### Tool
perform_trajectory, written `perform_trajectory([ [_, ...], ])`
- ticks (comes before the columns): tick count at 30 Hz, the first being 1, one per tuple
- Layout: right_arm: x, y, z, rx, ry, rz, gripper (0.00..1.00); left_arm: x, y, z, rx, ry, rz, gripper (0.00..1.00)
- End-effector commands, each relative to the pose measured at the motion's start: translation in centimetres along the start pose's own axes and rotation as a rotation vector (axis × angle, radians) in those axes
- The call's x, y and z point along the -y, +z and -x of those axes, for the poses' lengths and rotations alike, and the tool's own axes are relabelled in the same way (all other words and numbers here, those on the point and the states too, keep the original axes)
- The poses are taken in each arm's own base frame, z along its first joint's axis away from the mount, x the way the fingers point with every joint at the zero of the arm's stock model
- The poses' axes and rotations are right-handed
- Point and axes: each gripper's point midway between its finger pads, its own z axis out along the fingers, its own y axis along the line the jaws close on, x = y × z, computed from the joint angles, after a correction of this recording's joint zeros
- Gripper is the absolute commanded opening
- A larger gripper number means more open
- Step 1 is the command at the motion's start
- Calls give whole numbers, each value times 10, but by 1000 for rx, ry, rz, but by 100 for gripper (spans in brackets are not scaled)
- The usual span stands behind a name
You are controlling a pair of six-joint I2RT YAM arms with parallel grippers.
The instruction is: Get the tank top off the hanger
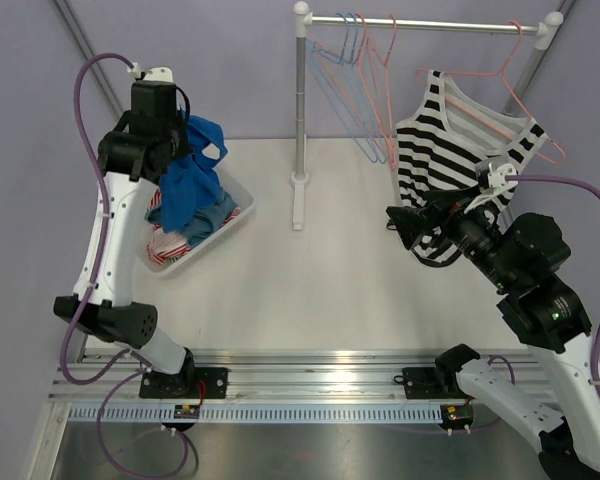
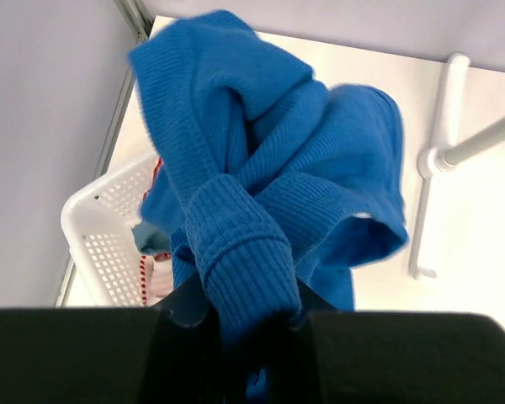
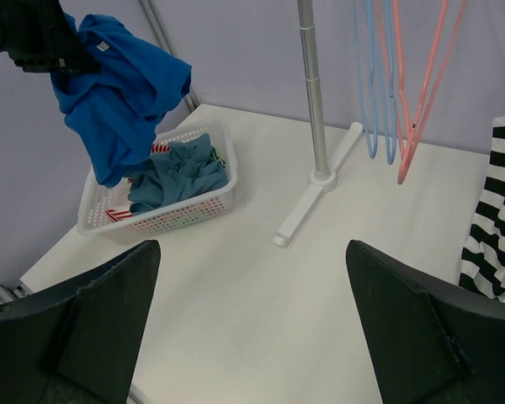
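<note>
A black-and-white striped tank top (image 1: 450, 150) hangs on a pink hanger (image 1: 520, 85) at the right end of the rail. My right gripper (image 1: 405, 222) hovers just left of its lower part, open, with only bare table between its fingers (image 3: 252, 261). In the right wrist view the tank top (image 3: 497, 219) shows at the right edge, beside the right finger. My left gripper (image 1: 185, 140) is raised over the basket, shut on a blue ribbed garment (image 2: 269, 151) that dangles from its jaws (image 2: 244, 307).
A white basket (image 1: 235, 215) holding teal and red-striped clothes sits at the left. The rack's white pole (image 1: 300, 100) and foot stand mid-table. Several bare blue and pink hangers (image 1: 355, 80) hang near the pole.
</note>
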Motion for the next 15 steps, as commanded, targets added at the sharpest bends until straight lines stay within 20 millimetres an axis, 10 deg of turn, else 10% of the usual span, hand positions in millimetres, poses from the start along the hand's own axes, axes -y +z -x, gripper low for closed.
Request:
perform_trajectory([
  [1,4,7,10,46,2,-25,99,16,38,5,-32,38,-109,0],
  [7,3,16,-1,21,6,-9,99,16,101,-41,-180,-12,-153,0],
  [11,15,26,-8,11,13,-63,99,-38,134,-94,-349,3,119,0],
  [15,50,44,-11,-57,40,-272,100,-48,157,-141,-485,96,167,0],
])
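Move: The basket that the blue tank top is going to sits about 5 cm ahead of the left hand, 3 cm to its left and some 32 cm below; the rack's foot is roughly 13 cm ahead, 24 cm right and 37 cm down. From the right hand, the striped tank top hangs about 22 cm ahead, 14 cm right and 14 cm lower, with empty hangers 26 cm ahead, 5 cm left, near hand height. Left lowers the gripped blue tank top 18 cm towards the basket, tipping down; right, open, eases forward-down towards stripes. ##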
